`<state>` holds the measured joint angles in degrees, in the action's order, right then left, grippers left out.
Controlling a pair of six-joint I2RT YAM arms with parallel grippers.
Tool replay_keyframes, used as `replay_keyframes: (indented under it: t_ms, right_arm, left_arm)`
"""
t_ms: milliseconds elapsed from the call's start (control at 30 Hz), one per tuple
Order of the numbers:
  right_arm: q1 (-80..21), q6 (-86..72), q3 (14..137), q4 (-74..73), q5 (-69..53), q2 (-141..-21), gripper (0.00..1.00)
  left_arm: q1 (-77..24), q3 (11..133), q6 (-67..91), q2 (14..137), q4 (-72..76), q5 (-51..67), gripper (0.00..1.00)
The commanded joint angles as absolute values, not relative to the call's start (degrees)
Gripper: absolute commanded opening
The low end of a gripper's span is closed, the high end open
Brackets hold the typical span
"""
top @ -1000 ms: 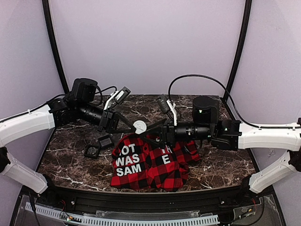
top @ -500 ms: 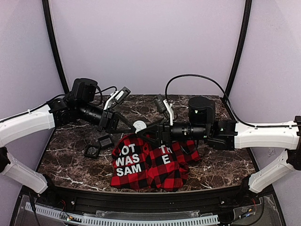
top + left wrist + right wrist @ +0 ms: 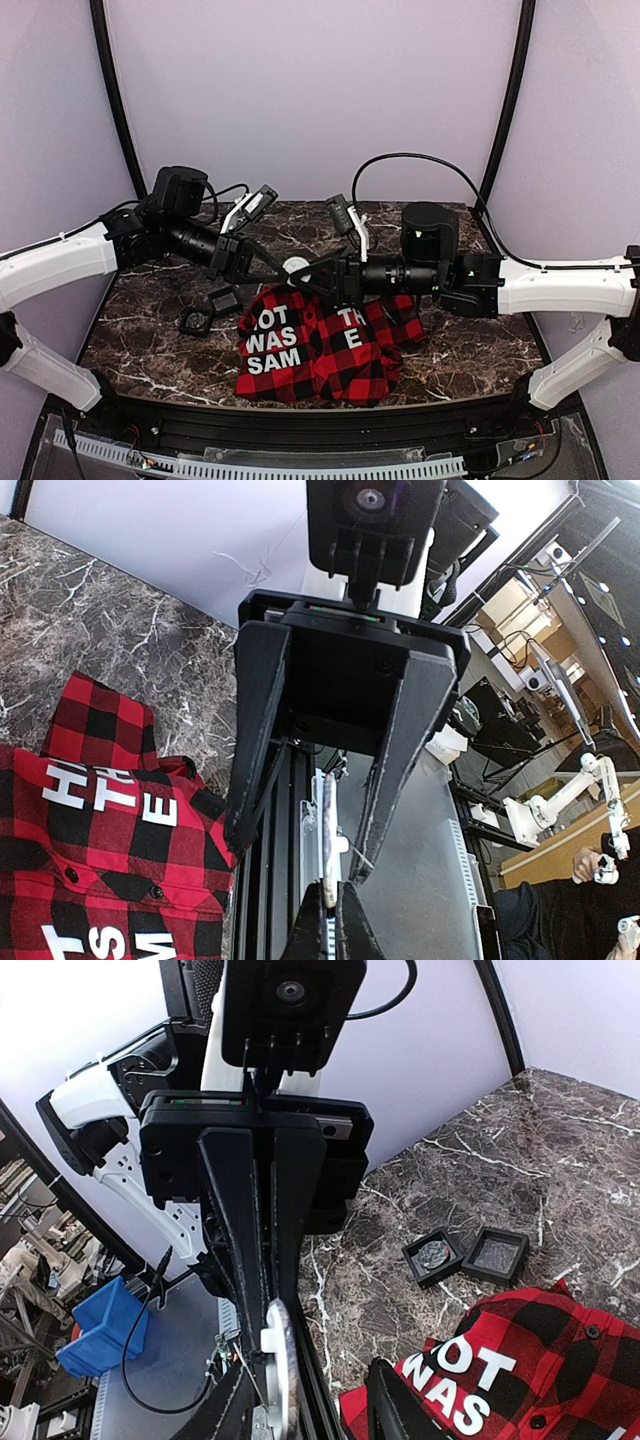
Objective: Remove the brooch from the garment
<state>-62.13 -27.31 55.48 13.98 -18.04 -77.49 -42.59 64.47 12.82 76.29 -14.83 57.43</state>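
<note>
The brooch (image 3: 297, 266), a small pale disc, hangs in the air above the table, lifted off the garment (image 3: 320, 345). My left gripper (image 3: 287, 268) is shut on its edge. In the left wrist view the brooch (image 3: 329, 815) is edge-on, pinched between my left fingertips (image 3: 318, 920). My right gripper (image 3: 313, 279) reaches in from the right and straddles the disc, open. In the right wrist view the brooch (image 3: 282, 1360) sits close to my right gripper's (image 3: 310, 1410) left finger, with a wide gap to the other finger. The red-and-black plaid garment (image 3: 520, 1370) lies flat below.
Two small black square frames (image 3: 195, 320) (image 3: 223, 298) lie on the marble table (image 3: 470, 350) left of the garment; the right wrist view shows them as a pair (image 3: 433, 1257) (image 3: 497, 1253). Black curved posts (image 3: 112, 90) rise at both back corners.
My right gripper has slid a little left over the brooch and its jaws have narrowed around it. My left gripper has kept still, holding the brooch.
</note>
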Motion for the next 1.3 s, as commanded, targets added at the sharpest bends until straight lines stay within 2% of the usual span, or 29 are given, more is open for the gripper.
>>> replay_keyframes:
  t_ms: [0,300,567,1267]
  right_arm:
    - [-62.58,-28.18,56.64,16.11,-16.62,-78.33,0.36]
    - [-62.49,-29.31,56.27,16.04,-14.60,-78.31,0.24]
    - [-62.42,-30.36,56.75,14.86,-13.21,-78.92,0.17]
    - [-60.36,-37.68,56.14,11.12,-7.31,-79.70,0.14]
  left_arm:
    - [-42.36,65.30,12.22,76.40,-15.03,58.44,0.01]
    - [-42.34,65.22,12.22,76.42,-14.96,58.58,0.01]
    - [-42.32,65.21,12.24,76.35,-14.99,58.68,0.01]
    - [-42.36,65.13,12.22,76.25,-14.85,58.50,0.01]
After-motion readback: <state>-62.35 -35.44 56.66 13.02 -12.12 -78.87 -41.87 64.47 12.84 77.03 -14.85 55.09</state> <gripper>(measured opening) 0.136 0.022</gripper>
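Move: The brooch is in the air, already gripped at its near edge by the left fingers. Its middle is about 2 cm right of the left hand and 1 cm above it. From the right hand it is about 2 cm left, 1 cm up and level ahead, with the part-open fingers astride it. From the right hand, the garment's middle lies some 25 cm below, 1 cm ahead and 1 cm right; the black trays lie about 20 cm left, 8 cm ahead and 25 cm down. The right fingers close from a bit under half open to nearly shut, pinching the back of the brooch around its pin fitting while the left hand keeps its edge grip. Both hands ease forward, the right about 2 cm, turning some 10 degrees clockwise with a slight tip, the left roughly 1 cm with a slight sink. ##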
